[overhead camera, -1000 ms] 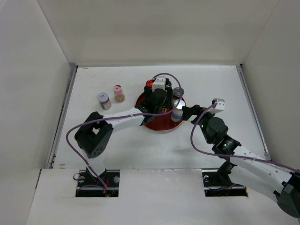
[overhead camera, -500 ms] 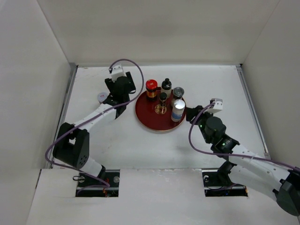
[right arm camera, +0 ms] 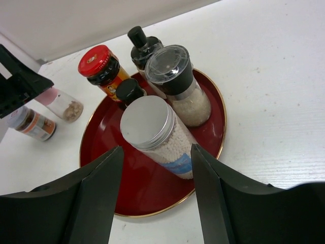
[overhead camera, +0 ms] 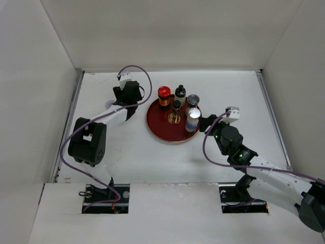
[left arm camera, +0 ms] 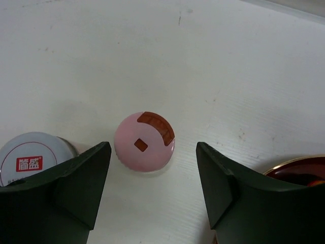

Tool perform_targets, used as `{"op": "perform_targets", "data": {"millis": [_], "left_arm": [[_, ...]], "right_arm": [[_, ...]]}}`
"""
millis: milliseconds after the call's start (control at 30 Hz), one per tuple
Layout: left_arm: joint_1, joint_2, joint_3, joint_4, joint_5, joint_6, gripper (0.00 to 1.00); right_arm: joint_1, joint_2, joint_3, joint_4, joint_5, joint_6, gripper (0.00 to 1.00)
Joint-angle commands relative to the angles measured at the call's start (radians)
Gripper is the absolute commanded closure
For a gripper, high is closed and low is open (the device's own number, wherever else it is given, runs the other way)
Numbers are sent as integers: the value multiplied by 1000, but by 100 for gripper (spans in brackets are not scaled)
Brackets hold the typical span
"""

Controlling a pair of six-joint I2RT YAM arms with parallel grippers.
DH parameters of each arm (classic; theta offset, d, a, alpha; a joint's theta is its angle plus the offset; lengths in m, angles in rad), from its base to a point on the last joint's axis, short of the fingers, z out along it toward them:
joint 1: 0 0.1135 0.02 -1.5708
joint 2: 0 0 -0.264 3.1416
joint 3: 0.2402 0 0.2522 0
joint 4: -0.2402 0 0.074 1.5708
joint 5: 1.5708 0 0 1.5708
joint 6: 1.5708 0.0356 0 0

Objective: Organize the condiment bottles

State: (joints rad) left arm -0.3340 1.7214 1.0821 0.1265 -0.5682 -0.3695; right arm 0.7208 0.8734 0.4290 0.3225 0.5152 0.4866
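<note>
My left gripper (left arm camera: 152,185) is open and empty, hanging straight above the pink-capped jar (left arm camera: 144,141), which stands on the table between and ahead of the fingers. The white-lilac-capped jar (left arm camera: 30,157) stands beside the left finger. In the top view the left gripper (overhead camera: 125,103) covers the pink jar. The red-capped jar (overhead camera: 163,92), two black-capped bottles (overhead camera: 180,90), the grey-capped grinder (overhead camera: 193,100) and the silver-capped jar (overhead camera: 193,115) stand on the dark-red tray (overhead camera: 165,133). My right gripper (right arm camera: 156,152) is open, with the silver-capped jar (right arm camera: 147,122) just ahead of its jaws.
The tray's gold rim (left arm camera: 299,161) shows beside my left gripper's right finger. White walls close the table at the back and both sides. The left arm's purple cable (overhead camera: 134,68) loops above the wrist.
My left arm has swung left from above the tray to above the pink-capped jar. The right arm has hardly moved.
</note>
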Motion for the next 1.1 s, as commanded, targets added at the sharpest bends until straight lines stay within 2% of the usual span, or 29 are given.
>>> {"op": "perform_targets", "data": {"millis": [0, 67, 167, 467, 667, 867, 1067], "left_arm": [[23, 18, 76, 18, 14, 4, 38], [31, 32, 93, 15, 14, 7, 45], [33, 40, 101, 5, 13, 6, 50], [26, 56, 78, 4, 21, -5, 45], [22, 41, 76, 4, 28, -11, 64], [-9, -149, -13, 79, -8, -17, 68], [-147, -327, -93, 76, -48, -16, 68]], "right_arm": [[7, -10, 31, 39, -11, -3, 38], [7, -10, 31, 39, -11, -3, 37], [4, -13, 30, 38, -11, -3, 37], [6, -19, 30, 35, -11, -3, 37], [6, -22, 30, 35, -11, -3, 36], [6, -25, 28, 35, -9, -3, 36], [6, -28, 27, 36, -9, -3, 36]]}}
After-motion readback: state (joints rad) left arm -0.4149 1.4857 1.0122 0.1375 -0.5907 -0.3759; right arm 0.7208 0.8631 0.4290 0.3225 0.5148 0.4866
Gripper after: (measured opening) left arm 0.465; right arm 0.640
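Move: The pink-capped bottle stands almost between my open left fingers, its middle about 2 cm ahead, 1 cm to the left and 4 cm below. The grey-lidded jar is roughly 10 cm left and 3 cm nearer me; the red-capped jar is some 18 cm right and 2 cm ahead, and the round tray's centre about 23 cm right and 8 cm back. From my right hand the pink-capped bottle lies some 43 cm left, 17 cm ahead and 12 cm lower. I ease my left hand forward and a touch left, barely 2 cm, around the pink cap while the fingers narrow, sink about 1 cm, and pinch the cap between both pads. Then, keeping that grip, I lift about 8 cm, faster and faster, drawing back some 5 cm and right about 3 cm, while the fingertips tip up some 10 degrees. ##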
